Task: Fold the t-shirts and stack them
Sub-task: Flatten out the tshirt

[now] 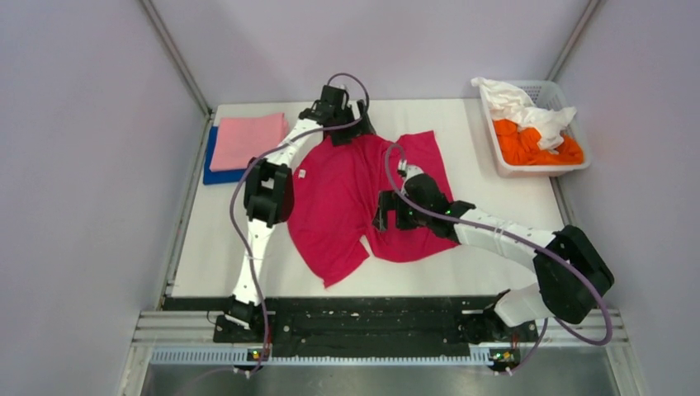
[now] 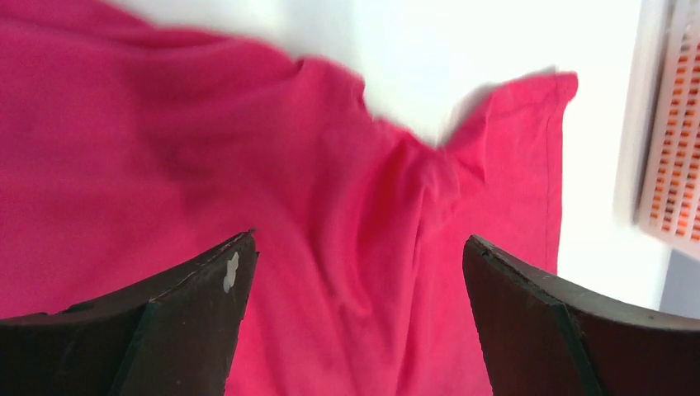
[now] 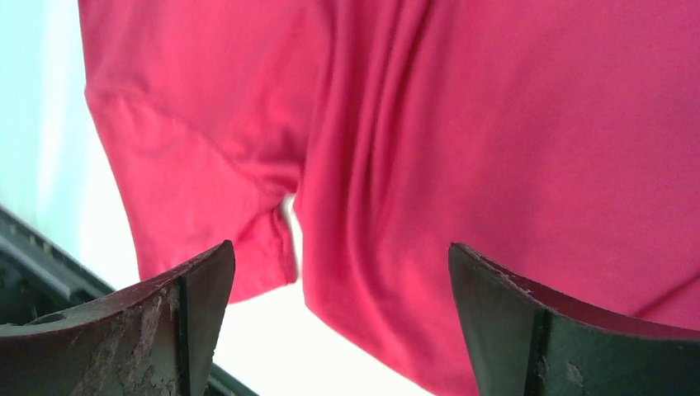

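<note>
A magenta-red t-shirt lies spread and rumpled in the middle of the table. My left gripper hovers open over its far edge, and in the left wrist view the open left gripper has the red cloth and a sleeve below it. My right gripper stands open over the shirt's near right part; in the right wrist view the right gripper is above the shirt's edge. A folded light pink shirt rests on a folded royal blue one at the back left. Orange and white shirts lie in the basket.
The white slotted basket stands at the back right corner; its wall shows in the left wrist view. Grey walls close in the table on the left, the back and the right. The black base rail runs along the near edge.
</note>
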You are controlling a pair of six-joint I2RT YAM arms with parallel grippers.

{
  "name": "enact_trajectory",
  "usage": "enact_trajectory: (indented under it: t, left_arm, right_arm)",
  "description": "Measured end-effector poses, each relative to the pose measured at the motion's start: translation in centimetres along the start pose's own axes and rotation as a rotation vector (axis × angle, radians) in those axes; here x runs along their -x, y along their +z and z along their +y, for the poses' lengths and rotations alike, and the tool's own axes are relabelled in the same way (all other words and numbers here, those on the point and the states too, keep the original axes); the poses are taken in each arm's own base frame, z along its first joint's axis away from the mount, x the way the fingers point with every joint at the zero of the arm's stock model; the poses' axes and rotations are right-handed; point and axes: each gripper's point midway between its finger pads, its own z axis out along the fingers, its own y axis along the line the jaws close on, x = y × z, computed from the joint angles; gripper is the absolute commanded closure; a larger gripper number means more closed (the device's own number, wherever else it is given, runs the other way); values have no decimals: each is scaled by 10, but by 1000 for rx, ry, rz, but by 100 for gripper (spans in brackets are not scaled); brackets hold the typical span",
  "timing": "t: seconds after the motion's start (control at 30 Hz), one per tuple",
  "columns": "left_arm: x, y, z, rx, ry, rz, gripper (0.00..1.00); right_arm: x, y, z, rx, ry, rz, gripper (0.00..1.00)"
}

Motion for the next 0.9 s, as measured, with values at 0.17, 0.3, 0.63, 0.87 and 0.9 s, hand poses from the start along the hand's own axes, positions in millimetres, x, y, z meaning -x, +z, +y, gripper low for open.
enact_trajectory:
  t: [0.17,0.3,0.63,0.87,0.9]
  left_arm:
    - [-13,-80,-2,91,53,-9,1]
    - [-37,-163,-20,100,97,-76,1]
    - [-195,-150,30,173,6,226,1]
    - [-200,-138,62,277,-68,252,2]
    - [-198,-138,64,283,-77,247,2]
  right_arm:
    - [35,-6,-36,-92,80,-79,1]
    - [32,0,-64,-192,112,-54,1]
    - [22,12,-117,-429,185,-18,1]
    - [-15,-33,-153,-558,316,-37,1]
    - [-27,-47,-159,-591,346,-36,1]
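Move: The left hand hovers over the red t-shirt's far edge. The flat cloth it goes for lies about 25 cm back, 6 cm left and 6 below; the neck label is some 19 cm back and 24 left, and the folded pink shirt 8 back and 45 left. The t-shirt's near right corner is about 25 cm right, 9 back and 5 below the right hand; the long crease's near end is 5 left, 2 back. Open fingertips of the left hand come down on the cloth left of the long crease, after a lift of about 10 cm and a quick swing some 25 cm back over the t-shirt. The right hand, also open, goes slightly forward while sinking to the cloth, then sweeps right towards the near right corner, ending about 16 cm to the right and turned some 35 degrees clockwise. ##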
